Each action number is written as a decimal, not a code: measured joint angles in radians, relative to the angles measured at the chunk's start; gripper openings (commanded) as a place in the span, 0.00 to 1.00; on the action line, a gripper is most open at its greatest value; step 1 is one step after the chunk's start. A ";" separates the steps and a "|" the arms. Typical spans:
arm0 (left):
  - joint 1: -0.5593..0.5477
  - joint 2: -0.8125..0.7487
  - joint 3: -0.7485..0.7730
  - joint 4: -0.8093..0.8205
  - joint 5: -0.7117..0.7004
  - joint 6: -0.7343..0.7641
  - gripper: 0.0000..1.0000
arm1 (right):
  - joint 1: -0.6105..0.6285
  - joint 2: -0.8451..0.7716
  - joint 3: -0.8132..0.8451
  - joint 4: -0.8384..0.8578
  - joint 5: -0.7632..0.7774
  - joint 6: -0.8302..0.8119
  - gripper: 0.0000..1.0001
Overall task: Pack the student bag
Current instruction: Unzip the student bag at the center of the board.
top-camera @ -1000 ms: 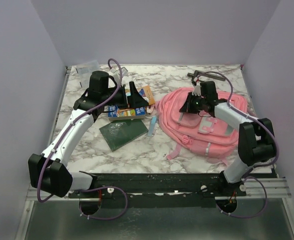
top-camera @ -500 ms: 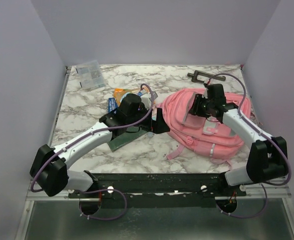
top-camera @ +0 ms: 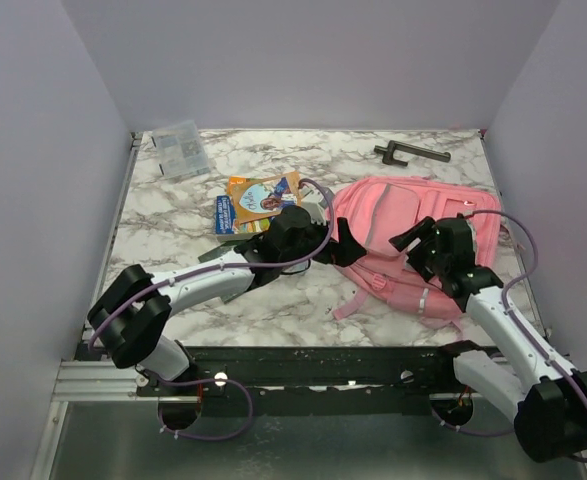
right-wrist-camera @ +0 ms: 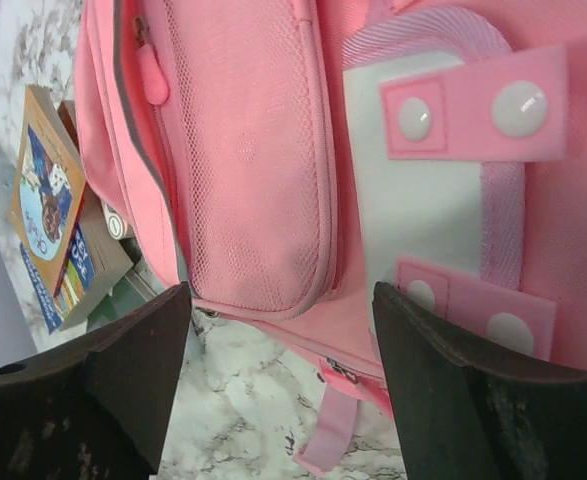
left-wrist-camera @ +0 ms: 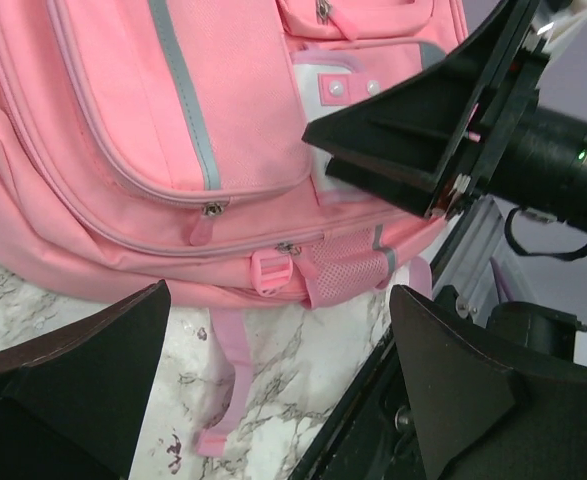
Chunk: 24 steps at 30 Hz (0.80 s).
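Note:
The student bag (top-camera: 398, 215) lies flat at the right of the table, pink with grey trim, front pockets up. In the left wrist view the bag (left-wrist-camera: 123, 140) fills the top. My left gripper (top-camera: 335, 236) is at its near left edge, open; nothing sits between its fingers, only a pink strap (left-wrist-camera: 223, 380) on the marble below. My right gripper (top-camera: 419, 250) hovers open over the bag's near part. In the right wrist view the right gripper (right-wrist-camera: 281, 295) frames a mesh pocket (right-wrist-camera: 243, 170) beside the white patch (right-wrist-camera: 423, 190), holding nothing.
An orange picture book (top-camera: 263, 192) and a blue box (top-camera: 227, 213) lie left of the bag. A green notebook (top-camera: 213, 254) is mostly hidden under my left arm. A clear plastic case (top-camera: 178, 150) sits far left; a dark handle-shaped tool (top-camera: 411, 152) lies at the back.
My left arm swung right from the books to the bag's near left edge. My right gripper opened and drew back toward the near side of the bag.

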 measured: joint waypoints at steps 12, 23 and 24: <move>-0.032 0.026 -0.042 0.127 -0.072 -0.023 0.83 | 0.000 0.077 -0.186 0.315 -0.021 0.233 0.27; -0.055 0.219 0.029 0.119 -0.124 -0.009 0.67 | 0.000 0.084 -0.091 0.205 -0.025 0.105 0.01; -0.053 0.246 0.051 0.109 -0.125 -0.006 0.66 | 0.000 0.060 -0.087 0.183 -0.022 0.090 0.01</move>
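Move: The front pocket's zipper pull lies about 11 cm below the left hand, roughly 5 cm to its right and 3 cm ahead; the strap buckle is some 6 cm right of that hand, 5 cm back and 12 cm down. Right under the right hand, about 2 cm ahead, 1 cm left and 5 cm down, is the pocket's edge fold; from that hand the pull lies 7 cm left and the pale buttoned panel 3 cm right and 3 cm ahead, both some 6 cm down. The right hand, its open fingers empty, sinks about 4 cm onto the bag with a slight drift forward and left, shuts on the front pocket's edge fold near the corner by the pale panel, and then lifts some 2.5 cm with the cloth pinched, its wrist rolling about 10 degrees left side up and partly back. The left hand nearly hovers for the first half, then drops about 7 cm while easing right and a little forward towards the zipper pull, its fingers narrowing by about a quarter but staying well apart, no grip on the pull yet. ##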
